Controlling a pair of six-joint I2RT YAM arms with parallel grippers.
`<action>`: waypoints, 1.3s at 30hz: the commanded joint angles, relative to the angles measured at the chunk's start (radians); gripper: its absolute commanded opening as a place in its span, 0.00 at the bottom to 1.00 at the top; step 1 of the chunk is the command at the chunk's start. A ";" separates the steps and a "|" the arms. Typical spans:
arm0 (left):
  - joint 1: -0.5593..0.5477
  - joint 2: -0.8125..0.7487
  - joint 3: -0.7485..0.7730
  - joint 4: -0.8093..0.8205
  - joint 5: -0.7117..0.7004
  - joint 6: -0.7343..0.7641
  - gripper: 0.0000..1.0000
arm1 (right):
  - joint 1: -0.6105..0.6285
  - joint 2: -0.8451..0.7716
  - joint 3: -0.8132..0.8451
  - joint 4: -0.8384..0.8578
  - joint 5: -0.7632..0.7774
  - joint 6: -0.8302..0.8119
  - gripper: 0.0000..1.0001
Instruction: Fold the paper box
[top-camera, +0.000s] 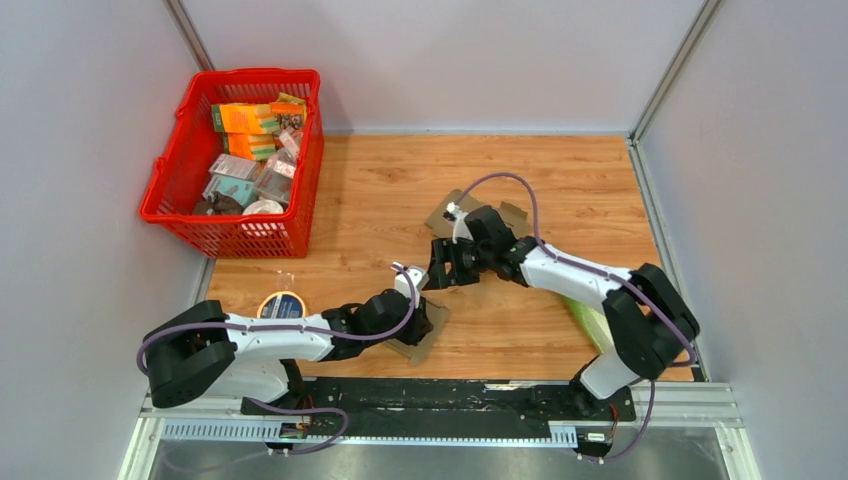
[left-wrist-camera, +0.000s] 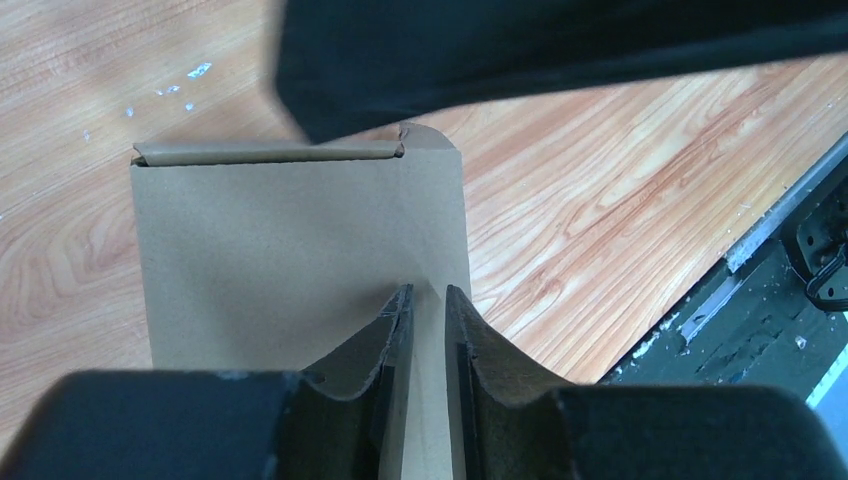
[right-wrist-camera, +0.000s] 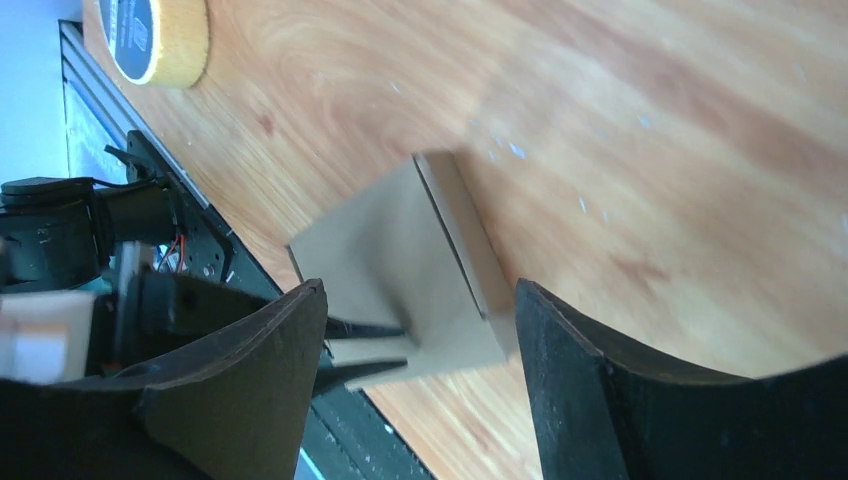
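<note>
The paper box (left-wrist-camera: 270, 250) is a flat brown cardboard piece with a folded lip along its far edge, resting on the wooden table. My left gripper (left-wrist-camera: 428, 292) is slightly open over the box's right side. From above, the paper box (top-camera: 428, 338) shows under my left gripper (top-camera: 418, 318) near the table's front edge. My right gripper (top-camera: 440, 268) hangs open just beyond it. In the right wrist view the paper box (right-wrist-camera: 400, 250) lies below my right gripper (right-wrist-camera: 420, 290), whose jaws stand wide with nothing between them. The left fingers (right-wrist-camera: 365, 328) are over the box's top.
A red basket (top-camera: 170, 190) of small packages stands at the back left. A roll of tape (top-camera: 281, 304) lies beside the left arm. Another brown cardboard piece (top-camera: 450, 205) lies under the right arm. A green item (top-camera: 590, 322) sits by the right arm's base.
</note>
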 joint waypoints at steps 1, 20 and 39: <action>0.000 -0.012 -0.012 -0.005 0.005 0.010 0.27 | 0.033 0.139 0.122 -0.036 -0.107 -0.193 0.71; 0.003 -0.222 -0.029 -0.121 -0.012 -0.035 0.38 | 0.086 0.239 0.035 0.111 -0.049 -0.140 0.56; 0.010 -0.813 -0.228 -0.638 -0.119 -0.788 0.62 | -0.005 0.270 -0.143 0.332 -0.118 0.061 0.32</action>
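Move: On the paper box's top, near its back-right edge, the left hand has the box's middle about 2 cm to its left, level with it fore and aft, some 3 cm below. From the right hand the box's middle lies about 6 cm back, 4 cm left and 7 cm below. The flat cardboard stands some 13 cm ahead and 8 cm right of the right hand, 8 cm below; the tape roll is about 28 cm left and 3 cm ahead of the left hand, 3 cm lower. Sinking about 6 cm and edging left, then slightly back, the right hand sets its fingers astride the box's forward-right flap side and closes them onto it. The left hand at first barely stirs, then comes free of the top, arcs up and some 10 cm left and a little back, dropping again by the back-left end, opening wider and turning roughly 30 degrees, mostly counter-clockwise. ##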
